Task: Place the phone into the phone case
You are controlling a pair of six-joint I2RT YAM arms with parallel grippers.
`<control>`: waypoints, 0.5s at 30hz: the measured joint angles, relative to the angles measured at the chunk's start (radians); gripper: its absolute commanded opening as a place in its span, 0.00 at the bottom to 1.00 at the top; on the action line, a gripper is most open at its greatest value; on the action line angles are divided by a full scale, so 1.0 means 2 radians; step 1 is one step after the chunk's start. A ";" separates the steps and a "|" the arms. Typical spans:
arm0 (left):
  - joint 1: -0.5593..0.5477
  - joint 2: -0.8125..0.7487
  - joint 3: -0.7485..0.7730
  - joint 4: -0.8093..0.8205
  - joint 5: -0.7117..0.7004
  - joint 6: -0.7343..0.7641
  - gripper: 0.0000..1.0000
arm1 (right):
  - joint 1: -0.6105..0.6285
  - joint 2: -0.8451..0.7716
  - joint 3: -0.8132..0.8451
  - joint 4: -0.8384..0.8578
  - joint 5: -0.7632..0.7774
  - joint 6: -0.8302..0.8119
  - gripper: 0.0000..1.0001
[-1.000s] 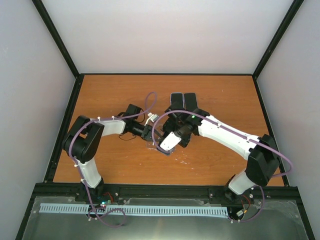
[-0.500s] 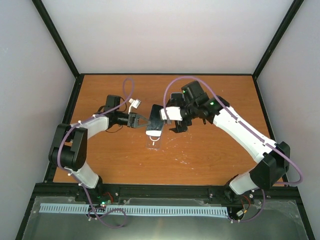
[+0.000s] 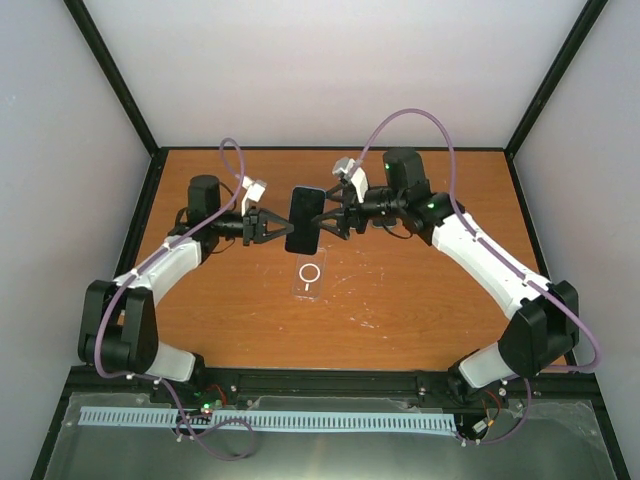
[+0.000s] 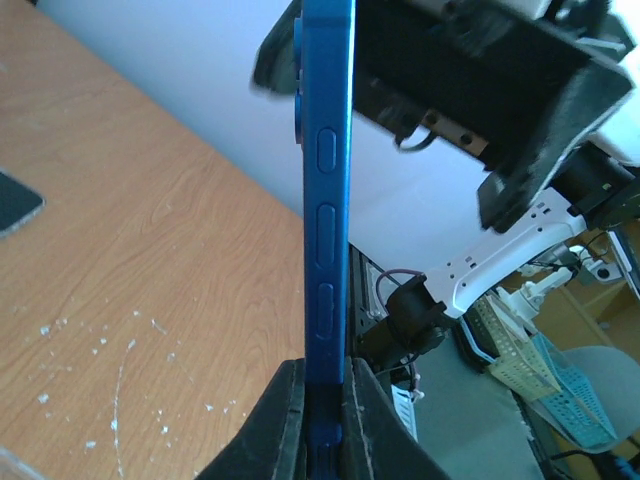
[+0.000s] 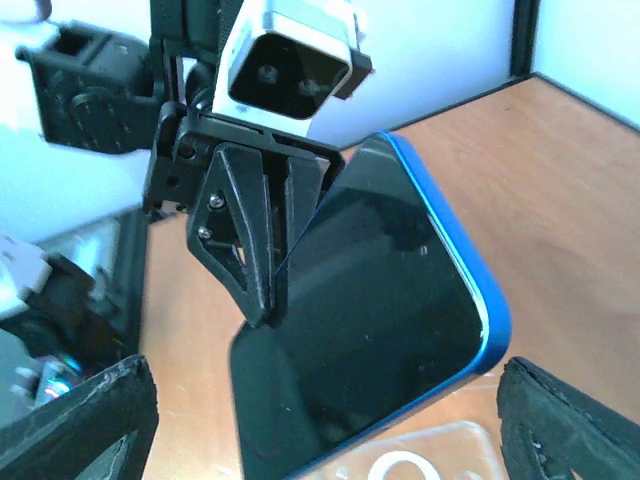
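Observation:
The phone (image 3: 305, 218), blue-rimmed with a dark screen, hangs upright above the table. My left gripper (image 3: 272, 226) is shut on its left edge. In the left wrist view the phone (image 4: 328, 200) stands edge-on, pinched between my black fingers (image 4: 285, 420). My right gripper (image 3: 333, 220) faces the phone from the right and is open. In the right wrist view its fingers (image 5: 70, 420) stand wide to either side of the phone (image 5: 380, 320), not touching it. The clear phone case (image 3: 310, 277) with a white ring lies flat on the table below, and its edge shows as the case (image 5: 430, 455).
The wooden table (image 3: 420, 300) is enclosed by black frame posts and pale walls. A dark flat object (image 4: 12, 205) lies on the table at the left edge of the left wrist view. White specks are scattered near the case.
Both arms have swung from low over the case toward the back of the table. The left gripper lifted the phone off the case area and now holds it upright. The right gripper moved alongside it.

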 measured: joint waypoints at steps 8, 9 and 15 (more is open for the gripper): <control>0.000 -0.039 -0.022 0.092 0.000 -0.053 0.01 | -0.001 0.001 -0.084 0.153 -0.068 0.231 0.68; 0.000 -0.040 -0.025 0.101 0.000 -0.059 0.01 | -0.001 0.001 -0.090 0.167 -0.073 0.248 0.64; 0.000 -0.042 -0.044 0.134 -0.003 -0.092 0.01 | 0.003 0.007 -0.106 0.237 -0.091 0.323 0.37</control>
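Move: The phone, held up by its left edge in the left hand, has its middle about 4 cm left of the right hand, 2 cm back and 3 cm lower; from the left hand it is some 3 cm to the right, 2 cm ahead and 1 cm up. The clear case lies on the table about 23 cm below the right hand, 4 cm back and 4 cm left. Two dark phones lie side by side roughly 15 cm ahead of the right hand, 13 cm to its right, at table height. The phone's free right edge is what the right hand closes around: it eases about 2 cm left and 1 cm back, levels its downward-pointing fingers and rolls its top forward, some 30 degrees in all, while its wide-open fingers narrow to about half, one on each face. The left hand keeps its pinch, lifting the phone some 2 cm and drawing it back about 1 cm. ##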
